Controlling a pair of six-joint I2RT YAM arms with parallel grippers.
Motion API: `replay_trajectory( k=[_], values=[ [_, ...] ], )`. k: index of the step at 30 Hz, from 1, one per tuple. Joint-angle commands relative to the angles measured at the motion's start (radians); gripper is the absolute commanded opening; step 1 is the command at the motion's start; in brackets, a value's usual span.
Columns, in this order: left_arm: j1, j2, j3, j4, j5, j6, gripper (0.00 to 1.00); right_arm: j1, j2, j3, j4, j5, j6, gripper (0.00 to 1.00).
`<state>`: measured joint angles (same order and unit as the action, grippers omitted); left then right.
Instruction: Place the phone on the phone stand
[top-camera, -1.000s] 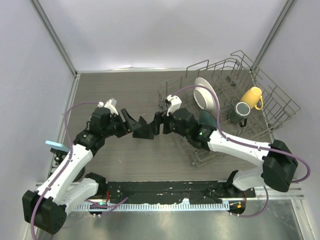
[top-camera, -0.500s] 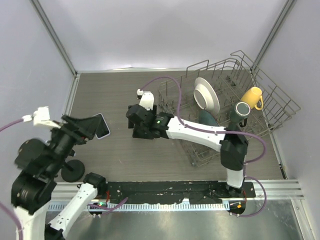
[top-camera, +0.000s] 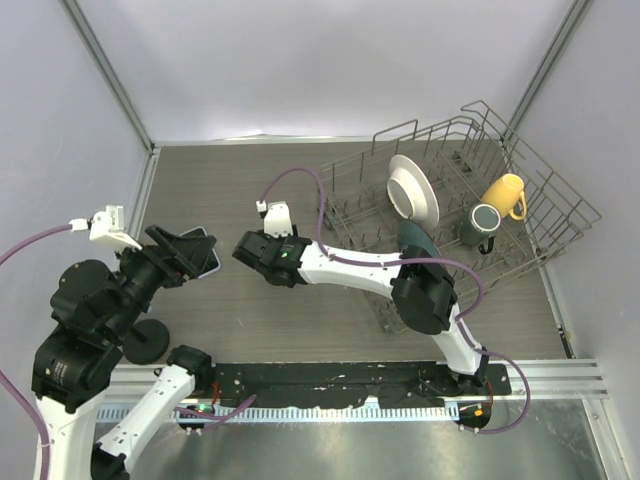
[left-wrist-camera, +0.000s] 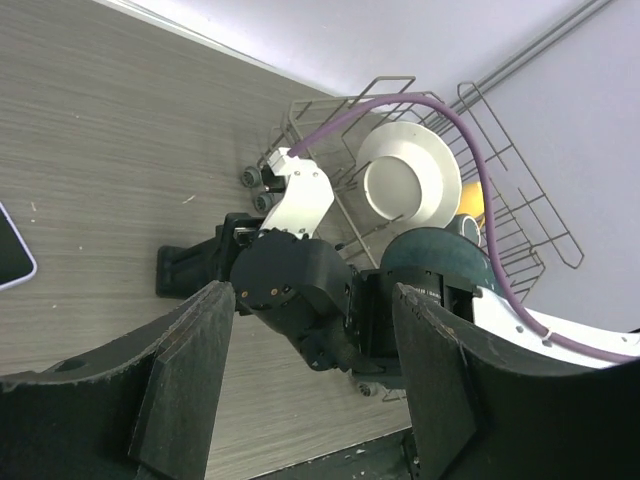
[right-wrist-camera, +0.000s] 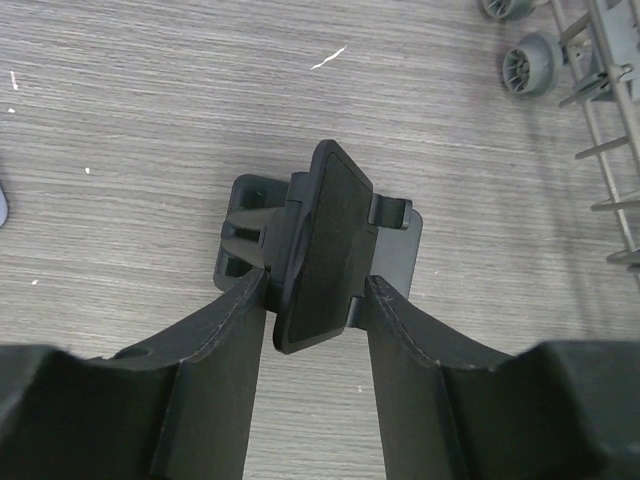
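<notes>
The phone (top-camera: 208, 260), black screen with a light rim, lies flat on the table at the left; its corner shows at the left wrist view's edge (left-wrist-camera: 10, 258). My left gripper (top-camera: 188, 250) hangs open high above it, with nothing between its fingers (left-wrist-camera: 312, 295). A black round disc (top-camera: 145, 340), another object's base, sits near the left front; my left arm hides its post. My right gripper (top-camera: 255, 258) reaches left of centre and is still closing on the black folding phone stand (right-wrist-camera: 325, 235). Both its fingers (right-wrist-camera: 312, 290) touch that stand's sides.
A wire dish rack (top-camera: 560, 215) fills the right side, holding a white plate (top-camera: 412, 190), a dark teal plate (top-camera: 418, 240), a yellow mug (top-camera: 505, 195) and a dark green mug (top-camera: 483, 222). Its wheels (right-wrist-camera: 528, 65) stand close to my right gripper. Walls close the left and back.
My left arm left the table's middle and rose high at the left, uncovering the phone. My right arm stretched leftward and its jaws narrowed onto the folding stand.
</notes>
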<state>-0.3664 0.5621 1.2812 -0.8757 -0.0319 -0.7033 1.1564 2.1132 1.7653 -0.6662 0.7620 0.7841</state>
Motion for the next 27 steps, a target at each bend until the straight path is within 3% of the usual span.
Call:
replay_trajectory(
  k=[1, 8, 13, 14, 18, 22, 27],
  values=[
    [0.0, -0.028, -0.005, 0.017, 0.01, 0.05, 0.68, 0.006, -0.016, 0.037, 0.005, 0.106, -0.087, 0.48],
    [-0.002, 0.007, 0.0, 0.029, 0.072, 0.067, 0.69, 0.019, -0.053, 0.017, 0.025, 0.079, -0.143, 0.52],
    [-0.002, 0.002, -0.003, 0.023, 0.089, 0.071, 0.69, 0.022, -0.11, -0.041, 0.086, 0.051, -0.158, 0.47],
    [-0.002, -0.001, -0.009, 0.032, 0.089, 0.071, 0.69, 0.022, -0.114, -0.052, 0.094, 0.049, -0.17, 0.35],
    [0.0, 0.002, -0.029, 0.044, 0.089, 0.073, 0.69, 0.022, -0.105, -0.059, 0.105, 0.062, -0.222, 0.22],
    [-0.002, 0.022, -0.016, 0.043, 0.107, 0.074, 0.69, 0.045, -0.107, -0.075, 0.177, 0.054, -0.351, 0.0],
    [0.0, 0.028, 0.044, 0.021, 0.09, 0.091, 0.69, 0.103, -0.14, -0.133, 0.337, 0.065, -0.625, 0.01]
  ],
)
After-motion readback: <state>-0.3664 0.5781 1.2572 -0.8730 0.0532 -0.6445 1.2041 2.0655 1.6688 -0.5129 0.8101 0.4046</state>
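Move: The black phone stand's plate stands between the right hand's open fingers, its middle about 3 cm ahead and 3 cm below that hand. From there the loose phone lies some 20 cm to the left, roughly level fore and aft and about 6 cm lower. The dish rack's left corner is about 12 cm ahead and 10 cm to the right, some 5 cm lower. From the high left hand, the phone stand is roughly 13 cm ahead, 14 cm right and 31 cm down. The right fingers close from about half open and pinch the near edge of the phone stand's upright plate between their tips. The hand otherwise stays nearly in place, rising only about 1 cm, while the wrist turns some 20 degrees altogether: counter-clockwise, with its left side dipping and the fingers tipping up a little. ##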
